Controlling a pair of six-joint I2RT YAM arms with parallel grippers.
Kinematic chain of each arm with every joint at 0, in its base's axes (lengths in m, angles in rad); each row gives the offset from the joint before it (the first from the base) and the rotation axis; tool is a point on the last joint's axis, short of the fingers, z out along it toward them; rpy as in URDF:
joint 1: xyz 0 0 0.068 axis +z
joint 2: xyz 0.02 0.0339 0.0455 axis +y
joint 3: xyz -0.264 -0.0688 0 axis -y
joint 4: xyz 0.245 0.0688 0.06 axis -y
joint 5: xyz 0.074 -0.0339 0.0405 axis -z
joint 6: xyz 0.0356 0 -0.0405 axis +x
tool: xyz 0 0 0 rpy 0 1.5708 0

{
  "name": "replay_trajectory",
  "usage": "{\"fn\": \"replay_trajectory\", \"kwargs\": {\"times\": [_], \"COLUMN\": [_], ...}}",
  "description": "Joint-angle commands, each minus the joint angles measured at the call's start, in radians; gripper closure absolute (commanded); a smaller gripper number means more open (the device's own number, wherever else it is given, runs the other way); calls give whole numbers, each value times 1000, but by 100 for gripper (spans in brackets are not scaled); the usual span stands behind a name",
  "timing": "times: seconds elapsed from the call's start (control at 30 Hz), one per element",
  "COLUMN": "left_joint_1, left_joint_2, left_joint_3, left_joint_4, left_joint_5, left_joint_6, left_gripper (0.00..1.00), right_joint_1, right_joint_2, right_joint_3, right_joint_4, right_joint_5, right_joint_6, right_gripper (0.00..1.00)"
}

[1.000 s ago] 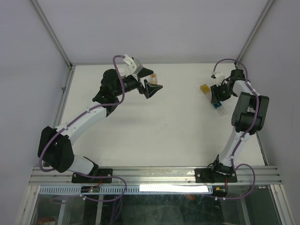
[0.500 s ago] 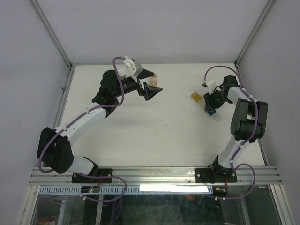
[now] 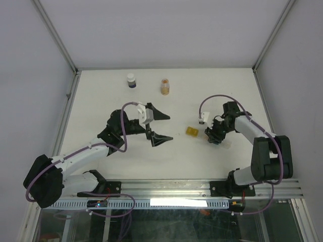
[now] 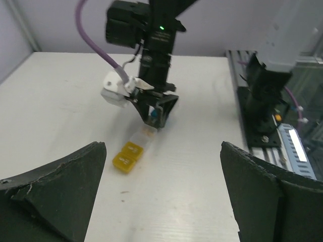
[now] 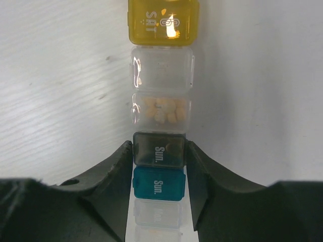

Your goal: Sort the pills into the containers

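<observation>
The containers [image 5: 161, 68] are a strip of joined compartments: yellow, clear, clear, dark and teal. Several tan pills [image 5: 164, 110] lie in the second clear compartment. My right gripper [image 5: 159, 151] is shut on the strip, its fingers pressing both sides of the dark "Sun." compartment. From above, the containers [image 3: 192, 131] lie on the table right of centre, their yellow end sticking out to the left of my right gripper [image 3: 214, 135]. My left gripper [image 3: 169, 127] hangs wide open and empty, left of the strip. In the left wrist view the containers [image 4: 128, 156] lie ahead of my left gripper [image 4: 161, 166].
A small clear orange-tinted vial [image 3: 164, 86] and a white-capped dark blue bottle [image 3: 131, 80] stand at the far side of the table. Frame posts and walls border the white table [image 3: 101, 101]. The mounting rail [image 3: 166, 189] runs along the near edge.
My left arm has pulled back from the vial toward the near middle, uncovering vial and bottle. My right gripper has carried the containers left and nearer, closing a little tighter on them.
</observation>
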Motion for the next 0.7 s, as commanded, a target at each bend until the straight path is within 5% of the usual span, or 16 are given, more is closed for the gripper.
{"fn": "replay_trajectory", "kwargs": {"times": [0.0,0.27,0.67], "left_joint_1": [-102,-224,-298], "left_joint_2": [-87,47,434], "left_joint_3": [-133,-236,-266], "left_joint_4": [114,301,662], "left_joint_5": [8,-11,-211], "left_joint_6": [155,278,330], "left_gripper": [1,1,2], "right_joint_1": [30,110,157], "right_joint_2": [-107,-218,-243], "right_joint_3": [-99,-150,-53], "right_joint_4": [-128,-223,-240], "right_joint_5": [-22,-24,-146], "right_joint_6": [-186,-297,-254], "right_gripper": [61,59,20]}}
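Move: The right hand, low over the table, already grips the pill organizer by its grey and blue Sunday lids. The bare spot it is headed for is about 8 cm back and 2 cm to the left. The organizer's yellow end is some 10 cm left and 4 cm ahead. From the high left hand, that yellow end is roughly 8 cm ahead, 11 cm right and 23 cm below; the amber bottle stands about 29 cm straight ahead, 20 cm lower. Back towards its base the right hand drags the gripped organizer about 8 cm level along the table, turning it some 20 degrees counter-clockwise, then opens its fingers and lets go. The left hand first swings back, then mainly sinks about 15 cm overall, easing right towards the yellow end, its open fingers tipping down some 10 degrees. ##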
